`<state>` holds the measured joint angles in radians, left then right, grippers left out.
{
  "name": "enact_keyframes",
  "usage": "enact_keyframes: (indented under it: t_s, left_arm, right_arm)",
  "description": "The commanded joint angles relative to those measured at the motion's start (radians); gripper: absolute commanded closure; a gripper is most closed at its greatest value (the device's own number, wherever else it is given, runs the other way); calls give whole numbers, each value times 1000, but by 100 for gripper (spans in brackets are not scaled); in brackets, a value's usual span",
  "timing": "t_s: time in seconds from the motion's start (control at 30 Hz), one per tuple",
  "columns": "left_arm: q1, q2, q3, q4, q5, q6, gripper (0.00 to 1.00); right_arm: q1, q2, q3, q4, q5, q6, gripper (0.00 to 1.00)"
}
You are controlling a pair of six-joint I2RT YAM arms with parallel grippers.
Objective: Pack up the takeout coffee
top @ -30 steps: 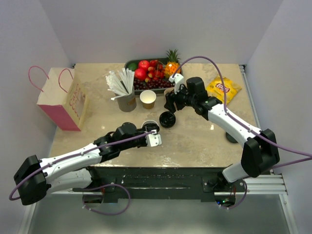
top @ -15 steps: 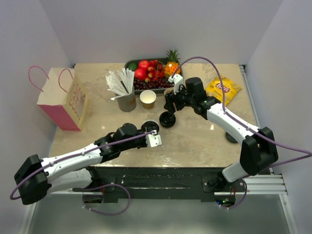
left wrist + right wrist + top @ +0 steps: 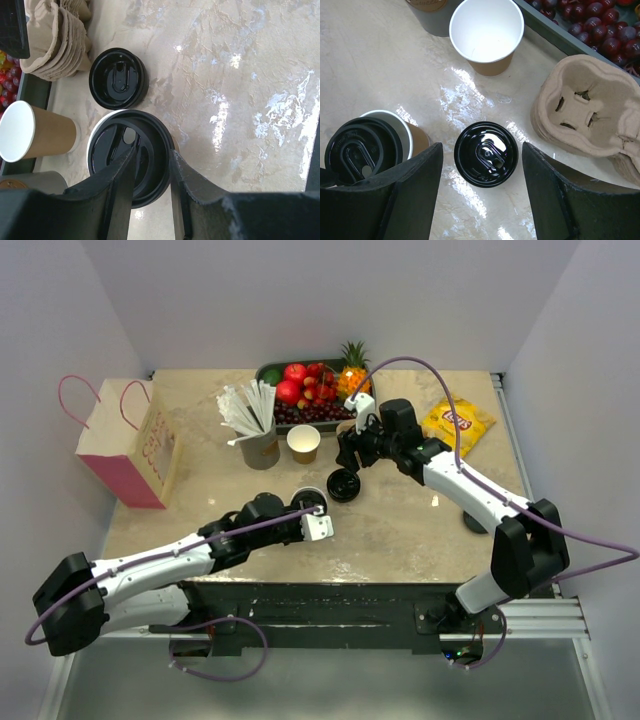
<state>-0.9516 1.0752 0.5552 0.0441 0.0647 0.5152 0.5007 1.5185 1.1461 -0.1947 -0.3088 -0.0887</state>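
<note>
The takeout coffee [image 3: 309,498] is a brown paper cup [image 3: 417,141] near the table's front middle. Its black lid [image 3: 131,156] lies askew on top, so part of the white rim [image 3: 94,141] shows. My left gripper [image 3: 152,161] is part open at the lid's edge, one finger over the lid and one outside it; it shows at the cup in the top view [image 3: 314,510]. My right gripper [image 3: 481,148] hangs open above a loose black lid [image 3: 486,153] lying flat on the table.
A lidless paper cup [image 3: 303,443] stands behind, beside a grey holder of wrapped sticks [image 3: 256,430]. Stacked pulp cup carriers [image 3: 590,110] lie under the right arm. A fruit tray [image 3: 268,372], a chips bag [image 3: 458,422] and a pink paper bag [image 3: 125,445] ring the table.
</note>
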Motion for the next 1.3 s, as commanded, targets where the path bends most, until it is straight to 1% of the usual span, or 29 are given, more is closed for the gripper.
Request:
enact_keyframes:
  t_s: [0.0,0.27,0.6,0.8,0.9,0.93,1.03,1.07,1.13,1.17,1.2,1.23,1.27]
  left_arm:
    - [-4,12,-18,68,-28,-11,62]
    - [-4,42,-18,106,-95,-3,62]
    - [-3,49,-12,125,-115,-15,62]
    - [-3,54,-11,114,-75,-17,62]
    - [-3,45,9,68,-36,-17,62]
    - [-3,37,17,28,-20,-14,62]
    - [4,-30,43,-27,23,-20,51]
    - [8,-82,52,-32,32,-27,44]
    - [13,-132,63,-35,29,-44,34]
    - [23,-165,78,-36,11,-82,25]
    - [36,-173,86,-36,-6,-114,20]
    - [54,-178,97,-42,-17,-148,17]
    - [110,-170,123,-77,-13,-229,13]
  right_arm:
    - [-4,-3,43,28,-26,17,32]
    - [-2,-1,43,28,-23,17,32]
    - [-4,2,40,35,-24,20,32]
    - [-2,3,38,35,-23,20,32]
    - [-2,0,40,32,-26,21,32]
    - [-2,2,41,26,-27,23,32]
    - [-2,3,53,6,-44,24,32]
    - [-5,3,63,-2,-52,26,32]
    - [-4,9,73,-28,-114,26,32]
    - [-4,14,89,-40,-146,26,32]
    - [-1,29,99,-52,-221,29,31]
    - [-1,41,113,-92,-252,43,31]
    - [-1,54,135,-104,-283,58,31]
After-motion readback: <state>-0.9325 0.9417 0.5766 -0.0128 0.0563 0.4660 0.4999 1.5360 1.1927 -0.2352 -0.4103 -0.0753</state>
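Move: The left hand already holds a tilted black lid on the rim of the near cup, whose middle is about 3 cm ahead, 1 cm left and 6 cm below. From that hand the spare lid lies some 9 cm ahead and 8 cm right, the far cup roughly 17 cm ahead and 2 cm left. From the idle right hand, the near cup is about 11 cm back, 8 cm left, 11 cm below. The left hand works the lid forward 2 cm on the cup, draws back, opens and rises about 5 cm. ##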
